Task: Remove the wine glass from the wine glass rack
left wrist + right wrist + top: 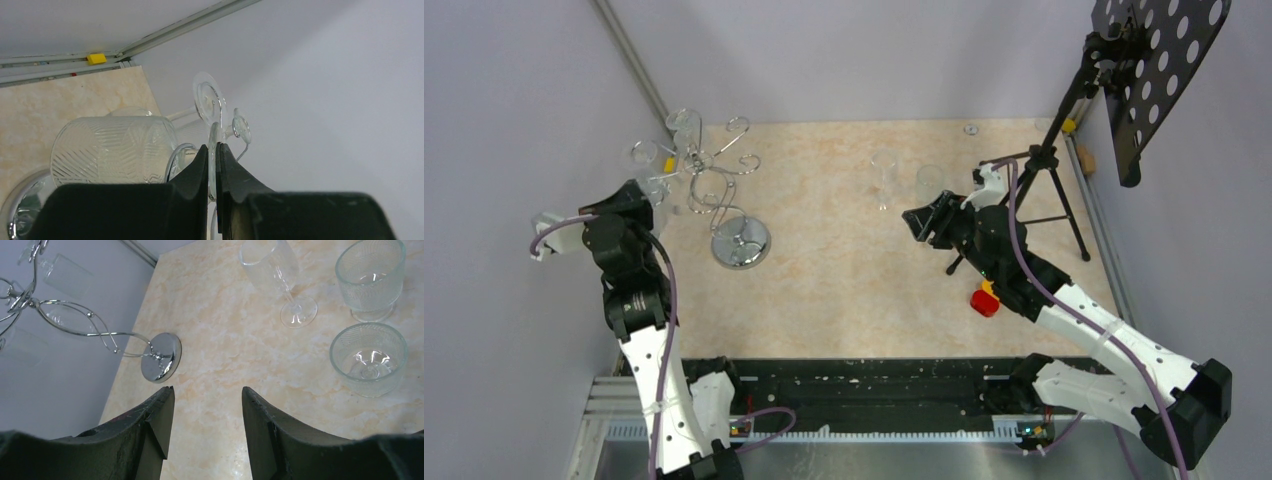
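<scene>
The chrome wine glass rack [714,185] stands at the table's back left on its round mirrored base [740,242]. My left gripper [646,192] is at the rack's left side. In the left wrist view it [214,150] is shut on the thin foot of a wine glass [214,135], which shows edge-on between the fingers. That glass's patterned bowl [115,150] lies just left of them. Another glass foot [210,97] hangs behind on a rack wire [244,147]. My right gripper [207,390] is open and empty over the table's middle, far from the rack [75,330].
A tall flute [280,270] and two patterned stemmed bowls [370,275] [369,357] stand on the table ahead of the right gripper [916,222]. A black tripod music stand [1064,120] occupies the back right. A red object [985,301] sits beside the right arm.
</scene>
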`<state>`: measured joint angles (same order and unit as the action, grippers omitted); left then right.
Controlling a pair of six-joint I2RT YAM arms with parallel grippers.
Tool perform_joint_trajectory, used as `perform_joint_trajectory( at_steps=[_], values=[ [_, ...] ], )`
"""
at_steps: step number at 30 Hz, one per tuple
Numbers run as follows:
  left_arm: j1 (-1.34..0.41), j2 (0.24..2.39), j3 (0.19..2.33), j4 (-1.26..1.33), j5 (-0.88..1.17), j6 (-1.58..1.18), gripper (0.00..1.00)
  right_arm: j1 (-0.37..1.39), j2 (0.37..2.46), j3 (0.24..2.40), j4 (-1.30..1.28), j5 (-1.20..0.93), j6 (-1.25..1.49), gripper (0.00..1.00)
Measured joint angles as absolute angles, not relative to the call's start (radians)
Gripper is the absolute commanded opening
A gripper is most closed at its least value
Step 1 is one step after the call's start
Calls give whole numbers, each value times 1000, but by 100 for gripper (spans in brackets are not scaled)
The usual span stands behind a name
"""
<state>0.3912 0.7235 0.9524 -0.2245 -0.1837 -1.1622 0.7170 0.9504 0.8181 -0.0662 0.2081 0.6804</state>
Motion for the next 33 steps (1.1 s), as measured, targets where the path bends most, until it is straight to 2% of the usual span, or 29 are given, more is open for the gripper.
perform_joint_trajectory(
  at_steps=[8,19,33],
  values=[
    [391,751,921,-123,-141,-1200,0,715,951,818,-66,208,680,53],
    [391,788,921,-109,31,-1206,0,702,951,818,-66,208,680,53],
    [391,724,994,-324,90,-1166,0,702,952,818,-66,187,682,56]
  ],
)
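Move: The left hand still has the upside-down wine glass pinched by its foot; the glass's middle is about 6 cm below and 1 cm ahead, with the rack hook curled by its stem, some 2 cm ahead and 2 cm below the fingers. The rack hub is about 6 cm ahead and 6 cm right, roughly level. The round-bowled glass hangs about 7 cm ahead, 2 cm left and 7 cm below. From the right hand, the held glass is about 42 cm left, 2 cm ahead and 5 cm higher. Forward first, about 3 cm with hardly any change in height, the left hand then sweeps some 5 cm to the right and draws back nearly all it went out, carrying the glass sideways away from its hook. The wrist turns about 15 degrees clockwise along the way, while the fingers stay shut on the foot. ##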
